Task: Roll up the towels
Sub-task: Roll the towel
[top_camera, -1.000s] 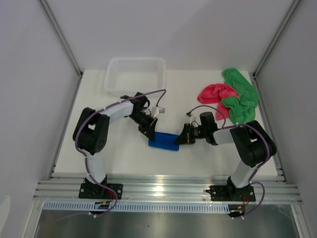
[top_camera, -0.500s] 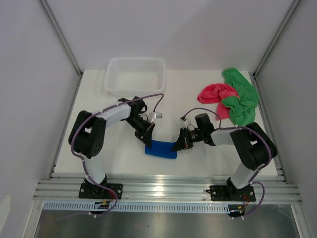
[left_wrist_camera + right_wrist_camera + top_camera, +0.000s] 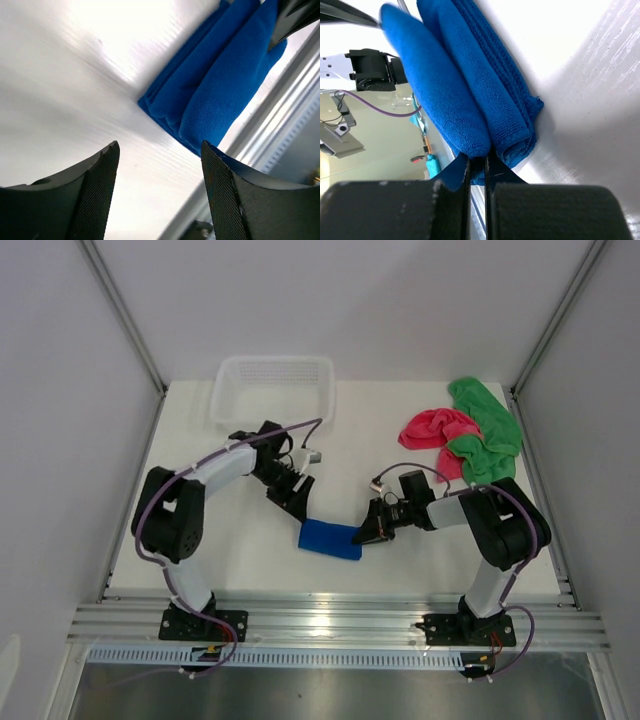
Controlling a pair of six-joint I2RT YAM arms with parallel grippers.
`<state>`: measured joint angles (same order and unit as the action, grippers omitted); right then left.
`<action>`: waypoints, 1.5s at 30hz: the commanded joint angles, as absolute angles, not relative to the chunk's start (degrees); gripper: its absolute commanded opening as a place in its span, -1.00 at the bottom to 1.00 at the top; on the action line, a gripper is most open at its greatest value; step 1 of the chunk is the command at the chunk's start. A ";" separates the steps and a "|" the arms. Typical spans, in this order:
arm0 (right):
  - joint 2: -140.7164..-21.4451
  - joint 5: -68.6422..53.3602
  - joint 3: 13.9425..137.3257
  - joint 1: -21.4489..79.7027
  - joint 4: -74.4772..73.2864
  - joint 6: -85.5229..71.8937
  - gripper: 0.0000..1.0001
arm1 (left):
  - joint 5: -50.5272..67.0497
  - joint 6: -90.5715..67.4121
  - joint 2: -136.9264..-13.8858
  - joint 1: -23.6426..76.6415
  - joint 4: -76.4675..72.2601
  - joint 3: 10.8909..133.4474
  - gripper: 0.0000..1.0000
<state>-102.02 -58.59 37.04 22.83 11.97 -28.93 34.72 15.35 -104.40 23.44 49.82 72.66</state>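
The blue towel point(image 3: 330, 539) lies folded and partly rolled near the table's front middle. My right gripper point(image 3: 368, 533) is shut on its right end; the right wrist view shows the jaws pinching a fold of the blue towel point(image 3: 470, 90) at the gripper point(image 3: 477, 162). My left gripper point(image 3: 295, 498) stands open just up-left of the towel, touching nothing. In the left wrist view the blue towel point(image 3: 225, 80) lies beyond the open gripper point(image 3: 160, 146). The pink-red towel point(image 3: 435, 428) and green towel point(image 3: 487, 435) lie crumpled together at the back right.
A white mesh basket point(image 3: 272, 361) stands at the back left of the table. The metal rail point(image 3: 330, 615) runs along the near edge, close in front of the blue towel.
My left gripper has opened, let go of the blue towel and drawn back up-left. The towel has shifted toward the front edge, with the right gripper still shut on it.
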 commanded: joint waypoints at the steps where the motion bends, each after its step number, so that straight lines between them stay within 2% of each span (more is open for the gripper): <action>1: -104.41 -56.07 39.02 22.33 8.96 -28.12 -1.00 | 31.64 20.91 -94.41 22.59 44.83 72.51 0.37; 5: -105.99 -55.99 40.34 22.33 9.32 -28.83 -1.00 | 27.63 31.25 -88.86 24.42 45.69 75.40 0.36; 9: -106.87 -55.55 41.48 22.06 8.62 -30.23 -1.00 | 21.99 41.90 -83.86 32.32 43.96 72.78 0.36; 12: -107.58 -55.46 41.22 21.80 9.22 -31.29 -1.00 | 18.30 48.85 -77.97 44.77 35.38 62.27 0.41; 14: -107.75 -55.55 41.05 21.71 9.58 -31.81 -1.00 | 15.83 51.14 -76.38 48.76 29.56 55.86 0.44; 18: -107.32 -55.55 41.04 21.62 10.63 -33.04 -1.00 | 7.32 50.02 -81.20 54.57 19.44 53.00 0.46; 22: -107.49 -55.46 41.48 21.71 11.78 -33.22 -1.00 | 5.62 47.38 -85.95 54.75 17.49 53.53 0.45; 28: -108.54 -55.63 41.92 21.53 12.39 -33.22 -1.00 | 9.22 46.33 -87.36 55.63 20.65 52.73 0.42; 36: -109.16 -56.07 41.57 20.92 13.80 -35.42 -1.00 | 13.36 46.41 -83.23 57.56 24.16 51.94 0.41; 45: -109.42 -56.78 41.75 20.48 14.68 -35.60 -1.00 | 6.25 46.32 -91.23 57.66 20.92 52.38 0.44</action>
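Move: The rolled-up blue towel's middle lies about 6 cm back and 7 cm to the right of the left hand, some 4 cm below. The right hand already has its right end pinched, the middle about 6 cm to its left and 1 cm back, 1 cm lower. From the left hand, the white bin stands some 27 cm ahead and 6 cm left; the red towel lies about 19 cm ahead and 33 cm right. Up and slightly forward first, by some 9 cm, then back and to the right and down again: the left hand arcs over to the near side of the blue roll, spinning about 70 degrees clockwise around its own fingers, which stay wide open, one over the towel at the end. The right hand keeps its pinch on the right end, tips down a little and eases forward by 1 to 2 cm. ##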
